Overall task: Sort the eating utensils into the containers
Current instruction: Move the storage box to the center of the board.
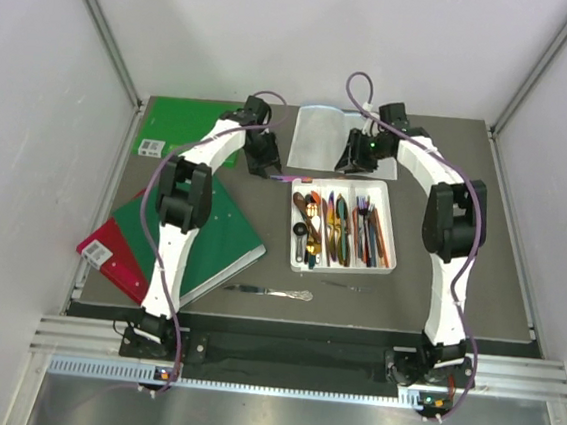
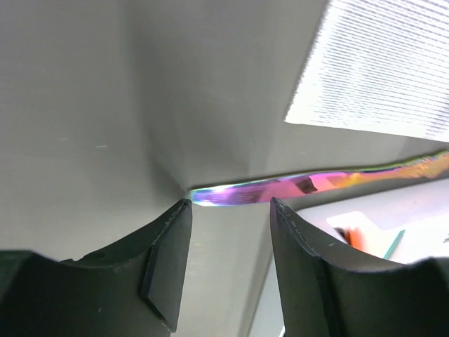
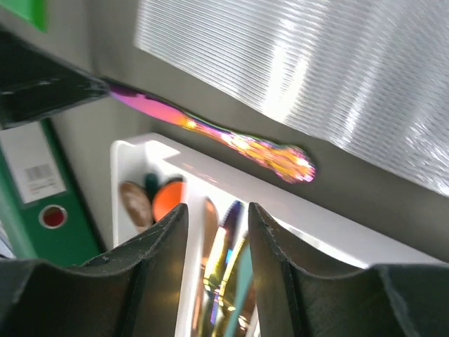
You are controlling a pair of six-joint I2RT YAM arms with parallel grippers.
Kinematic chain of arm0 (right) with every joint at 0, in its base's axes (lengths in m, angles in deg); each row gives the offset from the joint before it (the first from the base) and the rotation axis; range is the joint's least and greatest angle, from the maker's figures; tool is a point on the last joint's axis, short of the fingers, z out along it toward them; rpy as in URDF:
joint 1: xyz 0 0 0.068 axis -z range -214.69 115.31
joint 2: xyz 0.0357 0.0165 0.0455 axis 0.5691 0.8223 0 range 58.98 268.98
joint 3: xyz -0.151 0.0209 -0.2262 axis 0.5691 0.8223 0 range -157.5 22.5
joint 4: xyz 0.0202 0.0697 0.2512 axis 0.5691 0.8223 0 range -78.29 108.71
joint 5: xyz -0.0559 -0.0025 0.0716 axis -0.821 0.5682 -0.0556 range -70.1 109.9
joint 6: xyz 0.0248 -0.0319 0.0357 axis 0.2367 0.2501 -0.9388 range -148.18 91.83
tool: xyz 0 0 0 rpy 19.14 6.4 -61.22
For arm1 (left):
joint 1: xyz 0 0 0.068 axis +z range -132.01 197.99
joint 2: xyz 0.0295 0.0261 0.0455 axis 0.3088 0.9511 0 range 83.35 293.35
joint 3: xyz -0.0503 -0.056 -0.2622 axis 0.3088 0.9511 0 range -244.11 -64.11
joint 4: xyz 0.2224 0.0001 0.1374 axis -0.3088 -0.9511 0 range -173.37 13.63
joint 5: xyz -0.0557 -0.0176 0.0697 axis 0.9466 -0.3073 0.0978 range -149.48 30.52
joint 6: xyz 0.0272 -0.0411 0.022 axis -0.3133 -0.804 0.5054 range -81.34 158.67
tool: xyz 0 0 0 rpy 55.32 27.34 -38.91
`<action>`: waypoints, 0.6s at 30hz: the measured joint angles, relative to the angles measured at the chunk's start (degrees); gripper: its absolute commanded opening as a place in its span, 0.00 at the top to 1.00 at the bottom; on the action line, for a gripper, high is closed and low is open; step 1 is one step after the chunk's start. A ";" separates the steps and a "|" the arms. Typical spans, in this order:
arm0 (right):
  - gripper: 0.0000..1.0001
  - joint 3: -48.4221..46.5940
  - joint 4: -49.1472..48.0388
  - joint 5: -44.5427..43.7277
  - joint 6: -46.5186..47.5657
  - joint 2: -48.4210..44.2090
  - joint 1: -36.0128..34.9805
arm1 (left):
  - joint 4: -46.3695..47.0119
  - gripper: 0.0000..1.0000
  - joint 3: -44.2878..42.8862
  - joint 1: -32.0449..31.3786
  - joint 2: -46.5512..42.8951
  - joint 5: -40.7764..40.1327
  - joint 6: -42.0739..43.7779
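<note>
A white compartment tray point(image 1: 393, 245) in the table's middle holds several coloured utensils. An iridescent knife point(image 1: 289, 179) lies on the table just behind the tray's far left corner. In the left wrist view my left gripper point(image 2: 230, 203) is open, with the knife's blade tip point(image 2: 238, 193) just beyond and between its fingertips, not clamped. My right gripper point(image 3: 216, 214) is open and empty above the tray's far end point(image 3: 210, 172), the knife's handle point(image 3: 280, 156) just past it. A silver knife point(image 1: 268, 291) lies near the front edge.
Green books point(image 1: 216, 236) and a red one point(image 1: 108, 256) lie at the left. A ribbed clear sheet point(image 1: 326, 136) lies behind the tray. A thin small utensil point(image 1: 345, 286) lies in front of the tray.
</note>
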 measured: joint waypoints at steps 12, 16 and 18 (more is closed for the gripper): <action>0.60 7.39 2.78 -4.39 1.31 -0.79 2.01 | 6.69 0.47 -4.02 -2.60 1.81 5.53 -2.36; 0.60 6.05 3.80 -6.47 1.70 -0.17 2.05 | 8.79 0.47 -4.98 -2.93 2.29 7.37 -3.02; 0.60 4.98 4.63 -6.34 1.60 0.28 2.08 | 9.42 0.47 -5.03 -3.02 2.51 8.44 -3.26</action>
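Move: The right hand hovers above the storage box's far rim. The box's middle is about 11 cm back, 1 cm left and 7 cm below. The colourful knife's middle is 8 cm left, 1 cm back and 9 cm below, the white cloth's 8 cm ahead, 1 cm left. From the left hand, the box's middle is about 10 cm back, 18 cm right and 2 cm below, the knife's 9 cm right, level ahead, 3 cm below. The right fingers come right down to the storage box's far rim near the middle divider, though a touch can't be made out: the hand sinks about 5 cm, shifts right and slightly back, and its fingers turn steeper. Meanwhile the left hand sweeps some 7 cm right towards the box's far-left corner, rising and edging forward, its fingers swinging rightward and outward. Both grippers keep their openings. ##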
